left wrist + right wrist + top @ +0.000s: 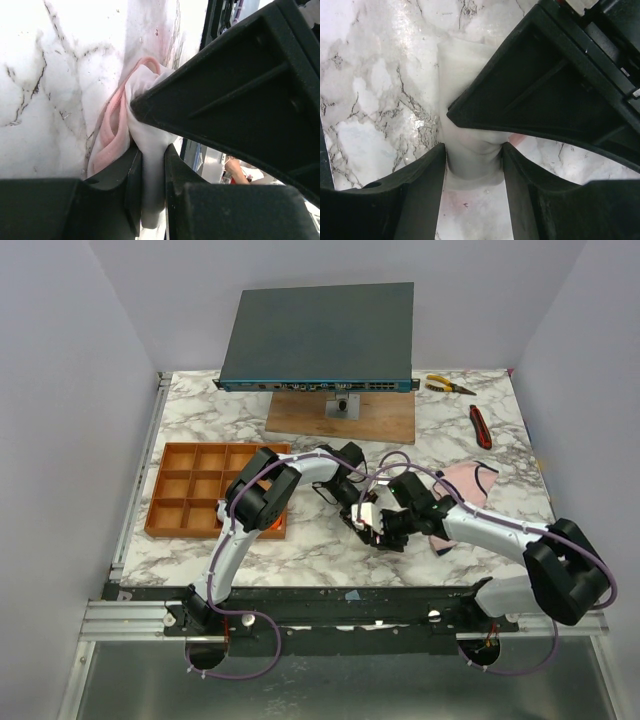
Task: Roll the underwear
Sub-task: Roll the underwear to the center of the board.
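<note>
A small cream underwear (367, 512) with a pink edge is bunched at the middle of the marble table, held by my left gripper. In the left wrist view my left gripper (152, 162) is shut on the cream cloth (150, 132), whose pink fold (112, 130) rests on the marble. My right gripper (474, 160) has the same cream roll (457, 70) between its half-open jaws. The two grippers, left (358, 510) and right (386, 530), stand nose to nose. A pale pink underwear with dark edging (466, 483) lies flat to the right, partly under my right forearm.
An orange-brown compartment tray (185, 455) sits at the left, partly under my left arm. A dark grey flat device (318, 335) stands on a wooden board (300, 418) at the back. Yellow-handled pliers (448, 386) and a red-handled cutter (480, 426) lie at the back right.
</note>
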{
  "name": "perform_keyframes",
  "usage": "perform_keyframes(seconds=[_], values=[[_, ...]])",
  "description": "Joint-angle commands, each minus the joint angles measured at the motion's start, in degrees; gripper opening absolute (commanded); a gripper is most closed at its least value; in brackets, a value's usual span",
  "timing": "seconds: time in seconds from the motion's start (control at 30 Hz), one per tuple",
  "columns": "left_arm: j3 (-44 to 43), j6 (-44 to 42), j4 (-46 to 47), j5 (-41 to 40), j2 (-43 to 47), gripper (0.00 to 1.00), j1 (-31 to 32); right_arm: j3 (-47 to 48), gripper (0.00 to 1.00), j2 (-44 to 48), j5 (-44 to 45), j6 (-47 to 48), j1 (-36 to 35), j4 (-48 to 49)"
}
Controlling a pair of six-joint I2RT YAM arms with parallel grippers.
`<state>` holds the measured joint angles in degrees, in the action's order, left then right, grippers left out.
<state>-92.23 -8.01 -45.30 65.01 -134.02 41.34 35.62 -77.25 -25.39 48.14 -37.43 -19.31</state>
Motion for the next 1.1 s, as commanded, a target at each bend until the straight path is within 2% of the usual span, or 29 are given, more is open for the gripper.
perform_keyframes(seconds=[0.0,0.2,0.27,0.5,0.53,0.57,0.77,0.8,0.97,1.07], values=[[2.0,-3.5,0.8,-13.1,-5.0,0.0,-0.4,-1.3,0.52,-3.2,1.7,0.5,-0.4,-2.1],[2.1,-3.6,0.8,-12.6,-4.9,0.0,-0.4,-1.6,0.52,-6.2,3.3,1.0,-0.4,-1.2],[2.2,-3.7,0.6,-12.6,-4.9,0.0,-0.5,-2.0,0.48,-7.1,3.8,1.1,-0.4,-0.7],[3.2,-3.1,1.3,-11.2,-4.0,0.0,-1.2,-0.5,0.09,-8.5,3.4,0.4,-0.3,-3.5],[3.7,-2.4,2.1,-11.0,-3.6,0.03,-1.6,-0.5,0.03,-8.4,3.1,0.4,-0.3,-3.9],[4.2,-2.0,2.6,-10.8,-3.3,0.09,-2.1,-0.7,0.01,-8.2,3.0,0.2,-0.3,-4.0],[7.5,0.7,7.1,-10.9,0.1,0.39,-3.9,-0.1,0.01,-10.2,2.1,-0.3,0.2,-4.8],[8.4,1.2,8.1,-11.0,0.8,0.57,-4.1,-0.1,0.01,-10.7,2.2,-0.3,0.2,-4.8],[12.2,3.7,12.9,-12.8,5.2,0.77,-6.5,-0.1,0.01,-11.2,2.4,-0.4,0.4,-4.8],[13.8,4.6,14.9,-14.4,7.9,0.83,-8.2,-0.5,0.01,-11.4,2.6,-0.4,0.6,-4.7]])
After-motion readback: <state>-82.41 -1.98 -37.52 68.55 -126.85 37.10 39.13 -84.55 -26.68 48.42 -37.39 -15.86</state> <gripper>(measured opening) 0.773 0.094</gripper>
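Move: The rolled underwear lies across the right hand's half-open fingers, its middle about 2 cm to that hand's left, 1 cm ahead and 1 cm lower. The left hand already pinches the roll, whose middle is about 1 cm to its right, level fore and aft, and 1 cm lower. The pink garment lies roughly 19 cm to the right hand's right and 8 cm ahead, and the orange item in the tray about 20 cm to the left hand's left and 3 cm ahead. The right hand eases about 2 cm forward and left and 1 cm down onto the roll, its fingers shutting around the cloth beside the left hand's fingers to take over the hold, and once shut it creeps on about a centimetre, mostly left. The left hand keeps its pinch while drifting about a centimetre left, then opens wide and lets go, lifting some 2 cm and going on to the left as it comes away from the roll, with hardly any turn of the wrist. ##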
